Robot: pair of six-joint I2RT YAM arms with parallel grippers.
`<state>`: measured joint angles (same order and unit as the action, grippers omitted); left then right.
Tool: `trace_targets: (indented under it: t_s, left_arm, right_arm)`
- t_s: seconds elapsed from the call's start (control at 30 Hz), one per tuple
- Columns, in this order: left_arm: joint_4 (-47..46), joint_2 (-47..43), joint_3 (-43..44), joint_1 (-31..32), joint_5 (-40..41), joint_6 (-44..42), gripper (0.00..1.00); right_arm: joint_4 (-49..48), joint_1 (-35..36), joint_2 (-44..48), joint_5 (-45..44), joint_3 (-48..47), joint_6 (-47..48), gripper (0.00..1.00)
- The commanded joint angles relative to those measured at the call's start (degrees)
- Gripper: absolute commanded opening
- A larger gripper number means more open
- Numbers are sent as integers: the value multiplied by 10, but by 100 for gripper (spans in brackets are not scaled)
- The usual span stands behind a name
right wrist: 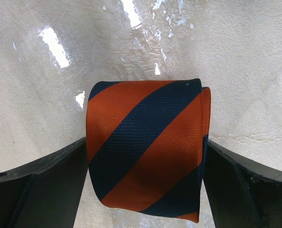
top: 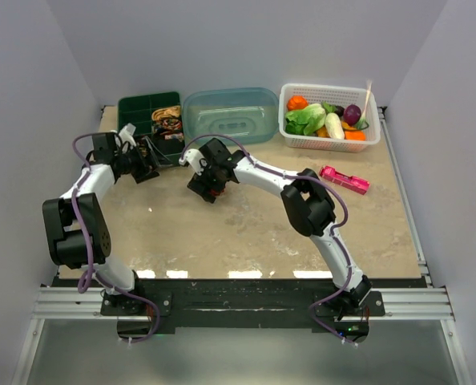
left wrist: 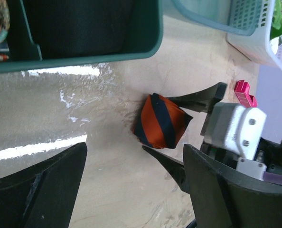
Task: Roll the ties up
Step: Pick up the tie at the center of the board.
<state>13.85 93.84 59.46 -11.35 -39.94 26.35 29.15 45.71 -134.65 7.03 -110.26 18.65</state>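
Observation:
An orange tie with dark navy diagonal stripes (right wrist: pixel 145 142) lies rolled into a coil on the table (right wrist: pixel 236 57). My right gripper (right wrist: pixel 145 147) is open and straddles the coil, one black finger (right wrist: pixel 51 180) close against each side. In the left wrist view the same roll (left wrist: pixel 161 121) sits between those two fingertips. The top view hides most of it under the right gripper (top: pixel 208 188). My left gripper (left wrist: pixel 131 190) is open and empty, to the left of the roll by the green box (top: pixel 146 112). Patterned coiled ties (top: pixel 167 119) lie in that box.
The green compartment box (left wrist: pixel 84 54) stands at the back left, a clear blue tub (top: pixel 230 115) beside it. A white basket of toy vegetables (top: pixel 329 118) is at the back right. A pink flat gadget (top: pixel 344 179) lies right of the arms.

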Motion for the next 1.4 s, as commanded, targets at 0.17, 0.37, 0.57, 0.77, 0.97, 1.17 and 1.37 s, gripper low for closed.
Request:
trace_targets:
  t_s: [0.17,0.37,0.57,0.77,0.97,1.17,1.37]
  left_arm:
    - [8,-5,106,-6,-4,-7,82]
    - [22,15,163,-7,9,-2,80]
    - [70,32,224,10,84,-33,77]
    - [126,77,290,54,154,-63,61]
    - [179,144,361,96,243,-82,30]
    - [205,201,397,108,303,-72,7]
    - [224,235,420,108,332,-79,2]
  right_arm:
    - [-9,-4,-18,-21,-8,-29,67]
    - [-13,-17,-15,11,-5,-47,45]
    - [-11,-19,-13,37,1,-56,29]
    - [-17,-19,13,70,22,-73,21]
    - [-46,-24,78,104,72,-110,12]
    - [-67,-30,134,113,120,-137,2]
    - [-78,-38,177,118,151,-153,0]
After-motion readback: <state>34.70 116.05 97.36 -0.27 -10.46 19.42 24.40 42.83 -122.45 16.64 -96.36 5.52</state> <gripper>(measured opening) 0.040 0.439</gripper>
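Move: The rolled tie sits between the right hand's open fingers, about level with their pads. From that hand the green organizer's front-right compartment is some 16 cm ahead and 12 cm left, the clear tub about 26 cm ahead and 5 cm right. The left hand is heading for that compartment, roughly 13 cm ahead, 2 cm right and 8 cm below it; from it the rolled tie lies about 15 cm right, 3 cm back and 9 cm below. The right fingers close on the sides of the rolled tie and squeeze it firmly, then the hand lifts about 4 cm while drawing back as far and slightly right, tilting some 15 degrees. The left hand arcs up and forward over the organizer's rim, shuts its empty fingers and comes down towards the front-right compartment, turning its fingertips more steeply down. ##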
